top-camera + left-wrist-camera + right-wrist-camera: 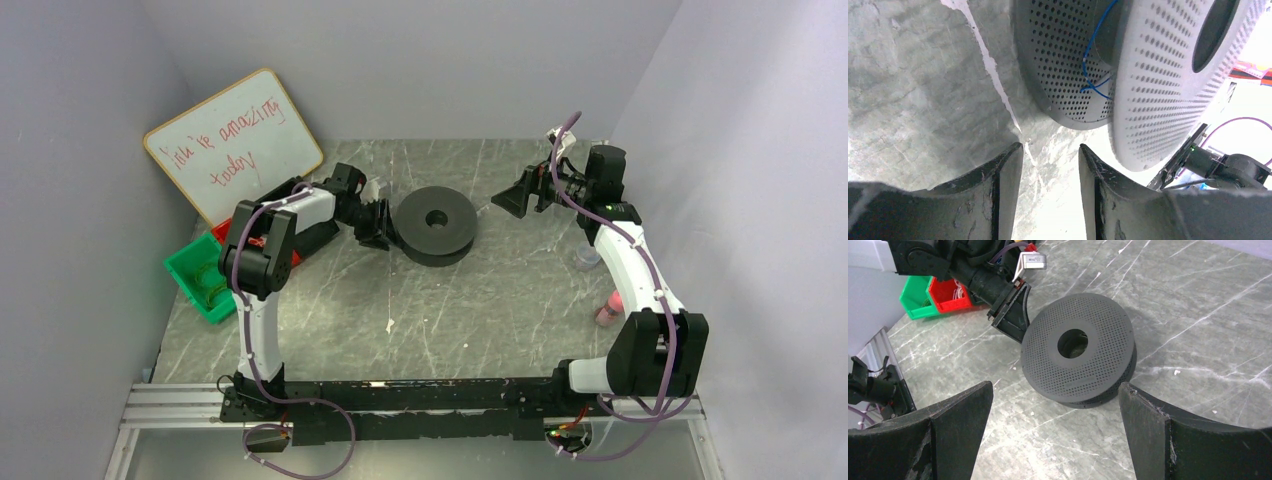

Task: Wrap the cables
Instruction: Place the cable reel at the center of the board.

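A black perforated spool lies flat mid-table. In the left wrist view the thin blue cable runs in the groove between the spool's two flanges, with a small loop crossing near the core. My left gripper sits just left of the spool's rim, open, with only table showing between its fingers. My right gripper hovers to the spool's right and a little farther back, wide open and empty, looking down on the spool and on the left gripper.
A whiteboard leans at the back left. A green bin and a red bin sit by the left arm. A clear cup and a pink object stand near the right arm.
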`<state>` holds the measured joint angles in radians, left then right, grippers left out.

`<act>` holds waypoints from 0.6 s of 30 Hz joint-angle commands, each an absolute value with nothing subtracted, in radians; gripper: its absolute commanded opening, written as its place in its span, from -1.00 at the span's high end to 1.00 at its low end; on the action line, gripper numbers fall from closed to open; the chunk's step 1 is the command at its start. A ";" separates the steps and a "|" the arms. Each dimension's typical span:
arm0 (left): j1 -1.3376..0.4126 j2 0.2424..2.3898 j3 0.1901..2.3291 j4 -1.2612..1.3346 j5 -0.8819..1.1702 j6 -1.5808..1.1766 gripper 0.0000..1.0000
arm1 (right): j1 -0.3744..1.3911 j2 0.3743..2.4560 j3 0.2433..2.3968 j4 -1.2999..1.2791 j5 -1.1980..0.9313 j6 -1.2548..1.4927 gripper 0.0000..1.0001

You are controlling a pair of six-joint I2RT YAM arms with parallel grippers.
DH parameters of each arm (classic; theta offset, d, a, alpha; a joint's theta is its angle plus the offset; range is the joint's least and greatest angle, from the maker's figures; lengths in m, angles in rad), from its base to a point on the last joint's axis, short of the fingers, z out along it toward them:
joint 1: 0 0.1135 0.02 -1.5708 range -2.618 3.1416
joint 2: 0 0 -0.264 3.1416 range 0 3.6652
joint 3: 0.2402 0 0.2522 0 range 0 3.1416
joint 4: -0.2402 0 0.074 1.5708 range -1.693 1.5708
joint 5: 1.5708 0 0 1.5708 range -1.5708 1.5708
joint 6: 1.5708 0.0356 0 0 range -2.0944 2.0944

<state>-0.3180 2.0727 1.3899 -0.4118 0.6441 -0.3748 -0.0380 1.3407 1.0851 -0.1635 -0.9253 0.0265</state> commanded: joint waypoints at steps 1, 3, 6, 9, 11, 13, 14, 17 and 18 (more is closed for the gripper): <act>-0.324 2.019 1.440 -0.462 0.645 -0.325 0.01 | -0.040 1.339 1.095 -0.129 -0.946 0.032 -0.99; -0.324 2.015 1.444 -0.469 0.654 -0.319 0.00 | -0.040 1.338 1.095 -0.130 -0.946 0.032 -0.99; -0.322 2.006 1.455 -0.497 0.657 -0.293 0.00 | -0.040 1.336 1.095 -0.130 -0.946 0.030 -0.99; -0.318 1.982 1.453 -0.533 0.636 -0.256 0.00 | -0.040 1.332 1.095 -0.135 -0.939 0.024 -0.99; -0.315 1.948 1.441 -0.544 0.614 -0.229 -0.05 | -0.041 1.326 1.095 -0.139 -0.922 0.015 -0.99; -0.310 1.904 1.425 -0.546 0.598 -0.199 -0.30 | -0.040 1.317 1.097 -0.149 -0.896 0.007 -0.99; -0.309 1.879 1.417 -0.547 0.584 -0.186 -0.41 | -0.040 1.312 1.100 -0.158 -0.882 0.007 -0.99; -0.299 1.800 1.408 -0.562 0.552 -0.149 -0.66 | -0.040 1.296 1.121 -0.204 -0.828 -0.040 -0.99; -0.298 1.774 1.411 -0.572 0.545 -0.132 -0.79 | -0.041 1.289 1.133 -0.224 -0.810 -0.048 -0.99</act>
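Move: The cable reel lies flat, its middle about 13 cm to the left hand's right, 4 cm ahead and roughly level with the fingertips. The black bin is some 20 cm to that hand's left and 4 cm ahead, with the red bin about 28 cm left and 2 cm back. From the waiting right hand, the reel lies about 18 cm left, 6 cm ahead and 21 cm below. The left hand lifts about 5 cm and drifts 2 cm left, away from the reel's edge, fingers spreading wider. ##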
